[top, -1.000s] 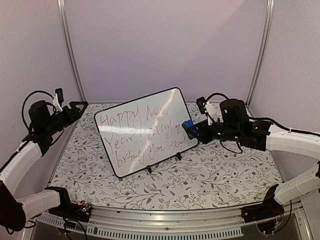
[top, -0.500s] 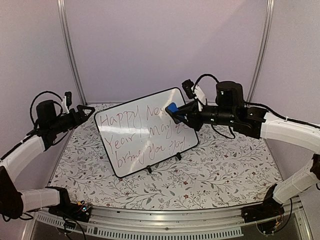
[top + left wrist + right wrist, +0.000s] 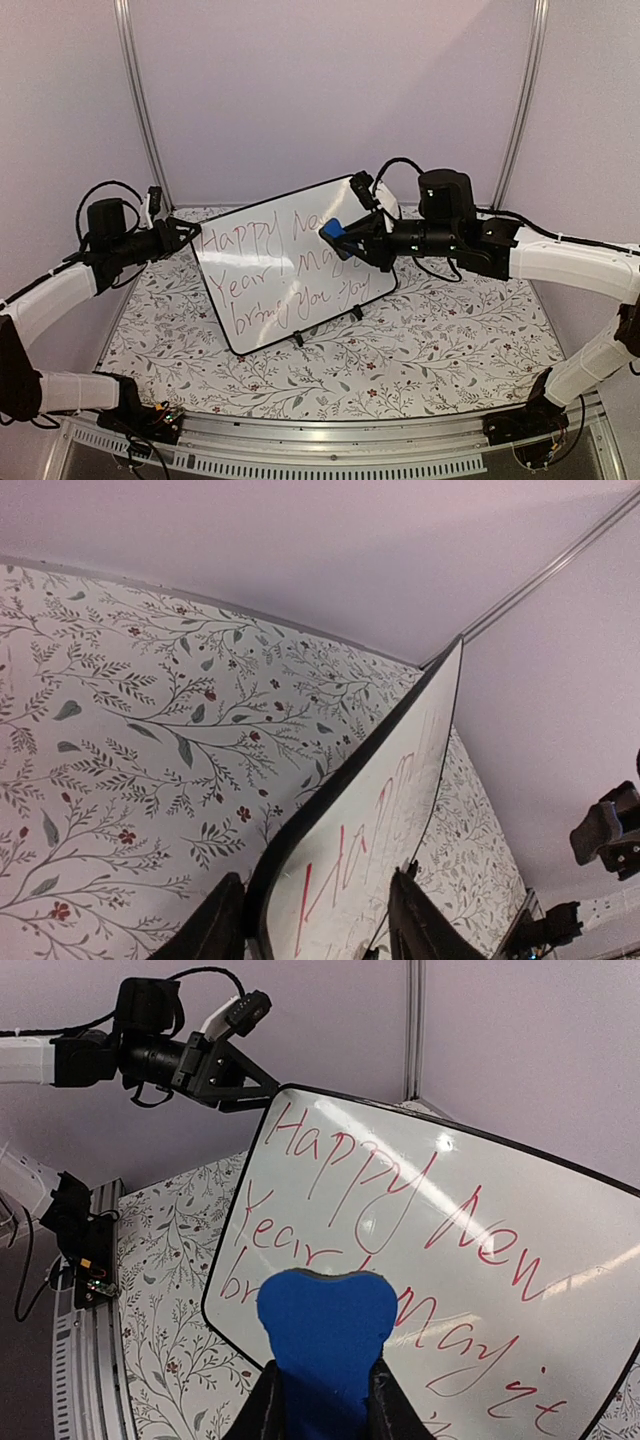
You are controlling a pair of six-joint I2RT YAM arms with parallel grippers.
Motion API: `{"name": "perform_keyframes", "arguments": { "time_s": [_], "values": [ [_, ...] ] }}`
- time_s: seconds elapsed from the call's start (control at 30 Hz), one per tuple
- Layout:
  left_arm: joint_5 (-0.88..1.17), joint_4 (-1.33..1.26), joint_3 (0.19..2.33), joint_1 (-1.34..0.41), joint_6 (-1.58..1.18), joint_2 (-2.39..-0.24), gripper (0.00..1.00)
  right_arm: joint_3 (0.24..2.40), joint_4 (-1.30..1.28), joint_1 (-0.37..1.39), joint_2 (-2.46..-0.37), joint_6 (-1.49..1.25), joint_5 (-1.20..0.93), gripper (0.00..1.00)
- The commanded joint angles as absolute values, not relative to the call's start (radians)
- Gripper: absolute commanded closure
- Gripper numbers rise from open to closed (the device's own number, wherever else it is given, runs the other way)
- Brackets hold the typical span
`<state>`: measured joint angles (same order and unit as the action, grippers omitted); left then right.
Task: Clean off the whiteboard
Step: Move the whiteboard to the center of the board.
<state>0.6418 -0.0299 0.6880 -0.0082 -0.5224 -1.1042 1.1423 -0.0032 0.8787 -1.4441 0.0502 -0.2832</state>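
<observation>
The whiteboard stands tilted on its two black feet, mid-table, with red handwriting across it. My right gripper is shut on a blue eraser and holds it in front of the board's upper middle; whether it touches the board I cannot tell. In the right wrist view the eraser rises from that gripper before the whiteboard. My left gripper stands open at the board's upper left corner. In the left wrist view this gripper straddles the whiteboard, one finger against the rim.
A floral cloth covers the table. Lilac walls close the back and sides, with metal posts in the corners. A metal rail runs along the near edge between the arm bases.
The right arm carried the eraser from the board's right edge up and left across its face. The left gripper moved right to the board's corner and its jaws narrowed.
</observation>
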Motion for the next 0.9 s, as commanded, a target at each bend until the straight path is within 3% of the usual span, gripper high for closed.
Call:
{"name": "perform_keyframes", "arguments": {
  "time_s": [0.0,0.1,0.17,0.87],
  "values": [
    [0.603,-0.023,0.688,-0.048,-0.544,-1.051,0.61,1.114,0.026,0.884,-1.414,0.062,-0.281,0.81],
    [0.578,-0.025,0.66,-0.053,-0.578,-1.003,0.78,1.108,0.023,0.885,-1.408,0.064,-0.271,0.81],
    [0.567,-0.014,0.645,-0.06,-0.606,-0.976,0.83,1.107,0.023,0.885,-1.407,0.064,-0.271,0.81],
    [0.332,0.073,0.515,-0.335,-0.856,-0.71,0.81,1.099,0.006,0.885,-1.399,0.07,-0.263,0.81]
  ]
}}
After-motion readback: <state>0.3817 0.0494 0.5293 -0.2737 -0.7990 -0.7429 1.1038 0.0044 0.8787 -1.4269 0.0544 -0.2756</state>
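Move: The whiteboard's upper-left corner already sits between the left hand's open fingers; its middle is about 25 cm to the right, roughly 2 cm farther out and 11 cm lower. Its lower-left corner is some 11 cm right, 15 cm nearer the base and 22 cm below. The blue eraser, held up in front of the board, is about 32 cm right of that hand, 8 cm nearer and 6 cm higher. From the right hand, the board's middle lies about 9 cm left, 10 cm farther out and 17 cm below. The whiteboard's upper-left corner is pinched as the left fingers close from about half open, the hand rising barely 1 cm meanwhile. Keeping that grip, the left hand draws the corner back towards the base by about 7 cm and to the right by about 4 cm, the wrist rolling slightly, its left side sinking under 10 degrees. ##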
